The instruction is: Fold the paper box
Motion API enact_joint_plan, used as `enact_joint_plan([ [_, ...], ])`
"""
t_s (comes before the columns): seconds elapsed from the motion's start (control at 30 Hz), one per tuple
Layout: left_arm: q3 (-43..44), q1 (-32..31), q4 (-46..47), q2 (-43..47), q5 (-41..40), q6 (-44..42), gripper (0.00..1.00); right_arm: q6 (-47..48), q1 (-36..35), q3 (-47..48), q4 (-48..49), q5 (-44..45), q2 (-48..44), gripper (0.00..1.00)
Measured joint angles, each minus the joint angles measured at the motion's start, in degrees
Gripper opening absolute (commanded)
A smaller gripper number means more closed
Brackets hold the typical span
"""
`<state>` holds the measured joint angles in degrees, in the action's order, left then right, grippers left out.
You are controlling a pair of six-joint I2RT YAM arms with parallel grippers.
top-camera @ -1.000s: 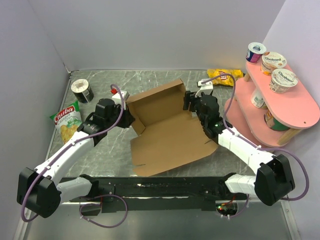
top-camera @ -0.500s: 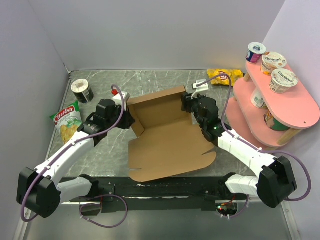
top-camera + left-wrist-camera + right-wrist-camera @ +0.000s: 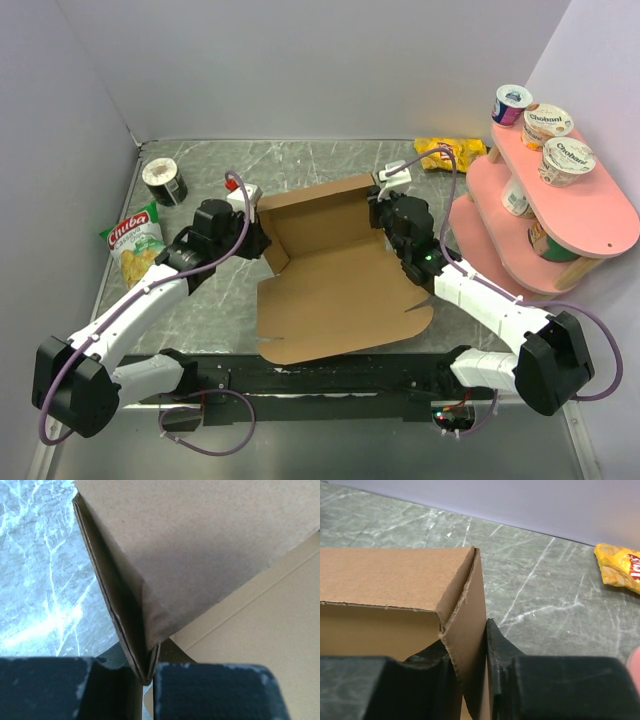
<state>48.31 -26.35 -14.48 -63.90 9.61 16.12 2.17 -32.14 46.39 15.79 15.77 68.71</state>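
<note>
The paper box [image 3: 330, 275] is a brown cardboard sheet in mid-table, its back wall and side walls raised and its wide front panel lying flat. My left gripper [image 3: 258, 240] is shut on the doubled left side wall [image 3: 117, 605], and the cardboard edge sits pinched between its fingers [image 3: 147, 667]. At the box's right rear corner my right gripper [image 3: 380, 210] is shut on the upright right side wall [image 3: 467, 625], one finger on each face [image 3: 470, 665]. The back wall [image 3: 390, 575] meets that side wall at the corner.
A green Chuba chip bag [image 3: 133, 243] and a black can [image 3: 163, 181] lie at the far left. A yellow snack bag [image 3: 450, 153] [image 3: 620, 570] sits behind the right arm. A pink three-tier shelf [image 3: 590, 215] with yogurt cups stands at the right. Grey walls close three sides.
My right gripper has closed on the box's right side wall. The back wall stands more upright and the flat front panel has slid toward me. My left gripper holds as before.
</note>
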Motion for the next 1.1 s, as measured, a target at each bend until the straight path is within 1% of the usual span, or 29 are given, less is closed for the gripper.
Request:
enact_joint_plan([
  [0.13, 0.0, -0.2, 0.0, 0.0, -0.5, -0.2, 0.08, 0.5, -0.3, 0.0, -0.4, 0.9, 0.0, 0.11],
  [0.3, 0.0, -0.3, 0.0, 0.0, -0.7, -0.2, 0.09, 0.5, -0.4, -0.1, -0.3, 1.7, 0.0, 0.09],
  [0.37, 0.0, -0.3, 0.0, 0.0, -0.7, -0.2, 0.09, 0.5, -0.4, -0.3, -0.1, 1.8, 0.0, 0.31],
  [0.4, 0.0, -0.4, -0.1, 0.0, -0.7, -0.2, 0.09, 0.5, -0.4, -0.4, -0.2, 1.8, 0.0, 0.45],
  [0.43, 0.0, -0.4, -0.2, 0.0, -0.9, -0.1, 0.08, 0.5, -0.4, -0.4, -0.2, 1.7, 0.0, 0.69],
  [0.47, 0.0, -0.4, -0.4, 0.0, -1.4, 0.2, 0.08, 0.4, -0.4, -0.4, -0.2, 2.0, 0.0, 0.78],
  [0.5, 0.0, -0.3, -0.5, 0.0, -1.9, 0.4, 0.08, 0.0, -0.3, -0.4, -0.3, 2.3, 0.0, 0.84],
  [0.53, 0.0, -0.2, -0.9, -0.2, -2.9, 1.0, 0.08, 0.4, -0.2, -0.4, -0.4, 2.9, 0.0, 0.94],
  [0.57, 0.0, -0.1, -1.2, -0.4, -3.5, 1.4, 0.08, 0.3, 0.1, -0.4, -0.9, 3.2, 0.0, 0.98],
  [0.73, 1.1, 1.5, -1.7, -6.4, -4.4, 4.4, 0.07, -0.3, 0.7, 0.3, -6.0, 2.3, -0.7, 1.00],
  [0.87, 2.4, 3.6, -1.2, -11.7, -0.6, 6.3, 0.07, -1.4, 0.5, 0.2, -12.2, -2.0, -4.2, 1.00],
  [0.97, 3.8, 4.7, -0.7, -14.6, 3.0, 7.1, 0.08, -3.7, 0.4, -0.1, -16.7, -6.6, -9.1, 1.00],
  [1.1, 5.8, 7.0, -1.5, -19.6, 3.1, 7.4, 0.09, -6.6, 0.6, -0.7, -18.4, -13.5, -16.4, 1.00],
])
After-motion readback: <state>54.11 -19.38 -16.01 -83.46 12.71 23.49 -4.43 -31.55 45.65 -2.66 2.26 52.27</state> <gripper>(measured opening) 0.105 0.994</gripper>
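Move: Both hands hold the paper box aloft. The right hand pinches its right wall, with the back-right corner about 3 cm ahead, 1 cm left and slightly higher; the yellow chip bag lies some 18 cm farther out, 15 cm right and 23 cm below. The left hand pinches the left wall, and the table spot it lowers towards is about 4 cm ahead, 1 cm left and 16 cm down. From the left hand, the front panel's middle is about 12 cm back, 18 cm right and 8 cm lower, the back-right corner 11 cm ahead, 23 cm right and 5 cm higher. After a brief hold, the right fingers open wide and let go of the right wall; that hand dips slightly, then pulls back about 7 cm towards its base, away from the back-right corner, rising at the end and turning a little counter-clockwise. As it releases, the left hand keeps its pinch on the left wall and lowers the box some 8 cm towards the table, easing forward about 4 cm and tipping its fingers down by nearly 20 degrees. ##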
